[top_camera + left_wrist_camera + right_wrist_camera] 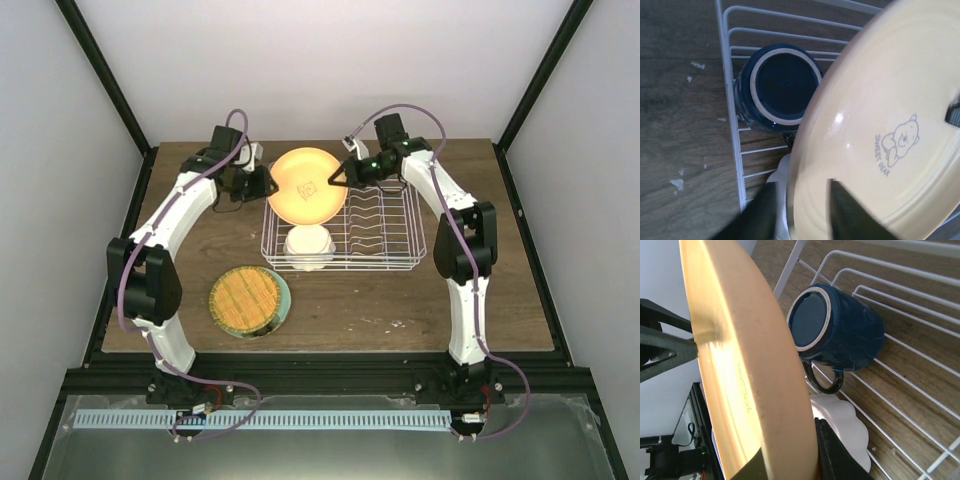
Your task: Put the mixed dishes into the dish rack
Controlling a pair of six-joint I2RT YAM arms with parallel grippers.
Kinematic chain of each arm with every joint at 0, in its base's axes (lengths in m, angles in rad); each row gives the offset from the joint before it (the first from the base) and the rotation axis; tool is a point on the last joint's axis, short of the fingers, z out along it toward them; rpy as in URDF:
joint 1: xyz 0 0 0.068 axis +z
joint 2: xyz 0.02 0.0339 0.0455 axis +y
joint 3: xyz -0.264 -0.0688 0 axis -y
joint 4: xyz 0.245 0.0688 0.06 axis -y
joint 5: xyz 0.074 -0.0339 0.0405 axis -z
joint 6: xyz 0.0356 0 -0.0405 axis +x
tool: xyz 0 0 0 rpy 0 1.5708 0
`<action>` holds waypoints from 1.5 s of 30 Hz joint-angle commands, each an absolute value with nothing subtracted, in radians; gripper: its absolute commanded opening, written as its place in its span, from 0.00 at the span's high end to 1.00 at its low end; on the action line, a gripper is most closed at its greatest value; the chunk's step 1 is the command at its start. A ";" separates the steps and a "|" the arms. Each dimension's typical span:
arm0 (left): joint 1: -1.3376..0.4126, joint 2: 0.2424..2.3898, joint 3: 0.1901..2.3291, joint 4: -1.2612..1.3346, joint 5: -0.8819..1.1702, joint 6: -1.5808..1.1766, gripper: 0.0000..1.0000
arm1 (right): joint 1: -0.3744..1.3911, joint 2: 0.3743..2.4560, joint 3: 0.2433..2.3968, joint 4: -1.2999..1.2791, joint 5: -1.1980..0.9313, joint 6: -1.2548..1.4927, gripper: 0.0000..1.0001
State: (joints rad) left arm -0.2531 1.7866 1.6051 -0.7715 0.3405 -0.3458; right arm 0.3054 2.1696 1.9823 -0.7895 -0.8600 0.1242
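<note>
The orange-yellow plate (pixel 306 186) with a bear print is held tilted on edge over the back left of the white wire dish rack (pixel 385 240). My right gripper (pixel 335 178) is shut on its right rim, fingers pressed to both faces (pixel 790 450). My left gripper (pixel 268 186) straddles the opposite rim (pixel 801 183), slightly open, with a gap between one finger and the plate. Below the plate in the rack lies the dark blue mug (pixel 782 85) upside down, next to the white scalloped dish (pixel 308 245). The mint-green plate (pixel 250 300) lies on the table.
The rack's upright tines (pixel 365 215) fill its middle and right part. The mint-green plate sits on the wood table in front of the rack's left corner, close to the left arm's elbow (pixel 145 275). Dark frame posts stand at the table's corners.
</note>
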 commanded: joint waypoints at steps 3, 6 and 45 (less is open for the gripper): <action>-0.255 1.805 1.696 -0.782 0.364 -0.315 0.28 | 0.318 2.156 2.095 -0.825 -0.768 0.047 0.99; -0.249 1.797 1.737 -0.840 0.307 -0.275 0.08 | 0.316 2.128 2.109 -0.820 -0.640 0.002 0.99; -0.141 1.789 1.720 -1.002 0.252 -0.173 0.00 | 0.186 1.615 1.319 -0.071 -0.336 -1.064 0.99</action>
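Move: The right hand pinches the orange plate and is bound for the slots in the rack's right half, roughly 12 cm right, 5 cm back and 14 cm below. From this hand the blue mug stands about 11 cm left, 1 cm back, and the white bowl 7 cm left, 13 cm back, both some 13 cm lower. The left hand, at the plate's left rim, has the plate's middle 8 cm right and level with it, and those slots 26 cm right, 5 cm back, 14 cm below. Left fingers release the plate, withdrawing 7 cm left; right carries it up and 13 cm right, turned edgewise. ##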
